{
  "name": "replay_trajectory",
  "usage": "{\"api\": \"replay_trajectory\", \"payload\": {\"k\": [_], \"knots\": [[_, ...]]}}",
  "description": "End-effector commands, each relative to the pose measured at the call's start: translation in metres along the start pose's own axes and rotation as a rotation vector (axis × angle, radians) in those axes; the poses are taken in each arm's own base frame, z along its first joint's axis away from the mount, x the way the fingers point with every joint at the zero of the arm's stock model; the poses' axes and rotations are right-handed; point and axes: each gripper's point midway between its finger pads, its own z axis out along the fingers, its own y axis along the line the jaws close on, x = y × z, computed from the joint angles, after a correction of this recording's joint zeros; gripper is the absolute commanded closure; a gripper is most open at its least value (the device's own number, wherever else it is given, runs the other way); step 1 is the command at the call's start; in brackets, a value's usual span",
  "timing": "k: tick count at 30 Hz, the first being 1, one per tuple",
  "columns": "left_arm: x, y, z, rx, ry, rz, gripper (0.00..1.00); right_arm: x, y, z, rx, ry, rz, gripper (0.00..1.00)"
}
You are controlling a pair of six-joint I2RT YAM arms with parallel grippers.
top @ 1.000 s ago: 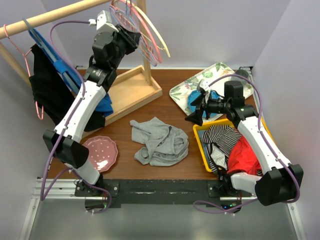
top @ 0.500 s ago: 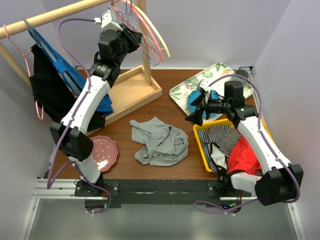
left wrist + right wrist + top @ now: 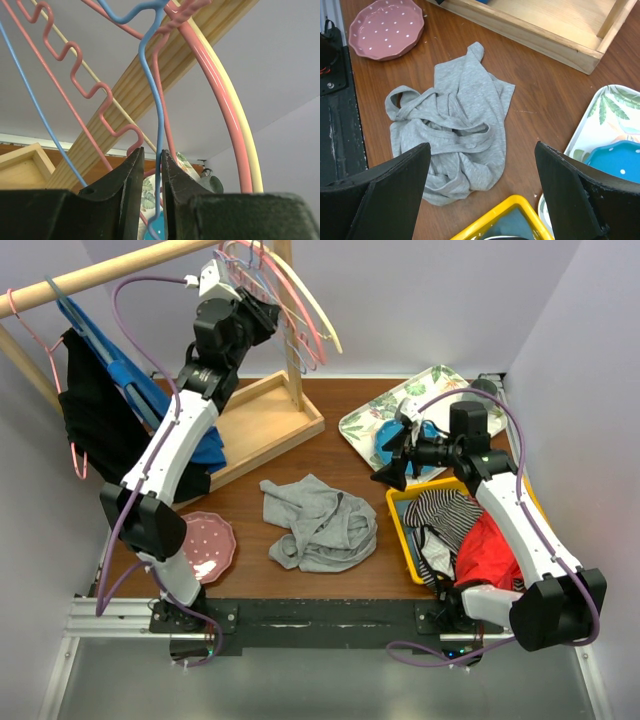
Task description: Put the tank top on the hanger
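The light-grey tank top [image 3: 318, 522] lies crumpled on the brown table, its thin straps tangled on top [image 3: 452, 125]. The pale-blue hanger [image 3: 159, 115] hangs high at the wooden rail among pink and cream hangers. My left gripper [image 3: 262, 315] is raised there, and its jaws [image 3: 151, 152] are closing on the hanger's thin blue wire. My right gripper [image 3: 390, 465] hovers open to the right of the tank top. In the right wrist view its wide-spread fingers [image 3: 482, 146] frame the garment from above, touching nothing.
A wooden rack, made of rail [image 3: 110, 270], post [image 3: 292, 350] and base tray [image 3: 265, 420], fills the back left. Pink hangers [image 3: 300, 310] and a dark garment [image 3: 90, 420] hang there. A pink dish [image 3: 200, 540], a yellow basket [image 3: 400, 515] of clothes and a leaf-print tray [image 3: 365, 420] surround the tank top.
My left arm has come down slightly, the hanger wire still between its jaws. The right arm and the tank top have not moved.
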Motion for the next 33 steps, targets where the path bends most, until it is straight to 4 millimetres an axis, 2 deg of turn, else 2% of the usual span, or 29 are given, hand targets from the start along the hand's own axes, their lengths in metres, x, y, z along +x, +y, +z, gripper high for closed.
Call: {"api": "replay_trajectory", "payload": {"k": [1,5,9,14,15,21,27,28,29,30,31,32,33], "knots": [[-0.017,-0.007,0.003,0.034,-0.047,0.019,0.78,-0.004,-0.002,0.000,-0.007,-0.019,-0.013,0.11],[-0.022,-0.007,0.001,0.037,-0.056,0.024,0.83,-0.004,-0.003,-0.001,-0.003,-0.019,-0.012,0.11],[-0.032,-0.008,-0.005,0.053,-0.073,0.022,1.00,-0.004,-0.004,-0.001,-0.002,-0.018,-0.010,0.11],[-0.050,-0.015,-0.021,0.075,-0.111,0.024,1.00,-0.004,-0.005,-0.001,0.000,-0.019,-0.012,0.11],[-0.065,-0.025,-0.029,0.106,-0.150,0.022,1.00,-0.004,-0.005,-0.001,0.001,-0.018,-0.011,0.11],[-0.089,-0.035,-0.056,0.147,-0.200,0.015,1.00,-0.003,-0.006,-0.001,0.001,-0.017,-0.009,0.11],[-0.092,-0.039,-0.073,0.175,-0.200,0.001,1.00,-0.002,-0.005,-0.002,-0.002,-0.016,-0.016,0.11],[-0.085,-0.034,-0.074,0.165,-0.187,-0.001,1.00,-0.001,-0.004,-0.003,-0.002,-0.013,-0.021,0.11],[-0.081,-0.037,-0.078,0.185,-0.172,-0.006,1.00,-0.003,-0.003,-0.004,-0.009,-0.017,-0.029,0.11],[-0.085,-0.042,-0.087,0.207,-0.179,-0.007,1.00,-0.003,-0.001,-0.005,-0.014,-0.017,-0.035,0.11],[-0.073,-0.035,-0.088,0.199,-0.154,-0.008,1.00,-0.003,0.001,-0.005,-0.025,-0.016,-0.042,0.11],[-0.071,-0.035,-0.093,0.205,-0.148,-0.013,1.00,-0.005,0.005,-0.006,-0.041,-0.023,-0.053,0.11],[-0.075,-0.043,-0.106,0.236,-0.155,-0.012,1.00,-0.004,0.007,-0.006,-0.052,-0.022,-0.056,0.11]]}}
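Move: The left hand's narrowly parted fingers already straddle one side wire of the blue hanger, right at its hand point. The pink hangers hang next to it, the nearest thick pink arm about 6 cm to the right and level fore-and-aft, with the cream hanger some 9 cm to the right, also level. The rack's wooden upright stands roughly 8 cm ahead and 4 cm right. From the idle right hand, that blue wire is about 24 cm ahead, 24 cm left and 20 cm higher. Staying almost in place at first, the left hand shuts its fingers and pinches the blue hanger's side wire between the tips. Still gripping, it then draws the hanger back towards the base by about 7 cm while rising some 6 cm and drifting about 4 cm left, away from the pink and cream hangers, the fingertips tilting up by around 10 degrees and the rise easing off into a slight sink at the very end. ##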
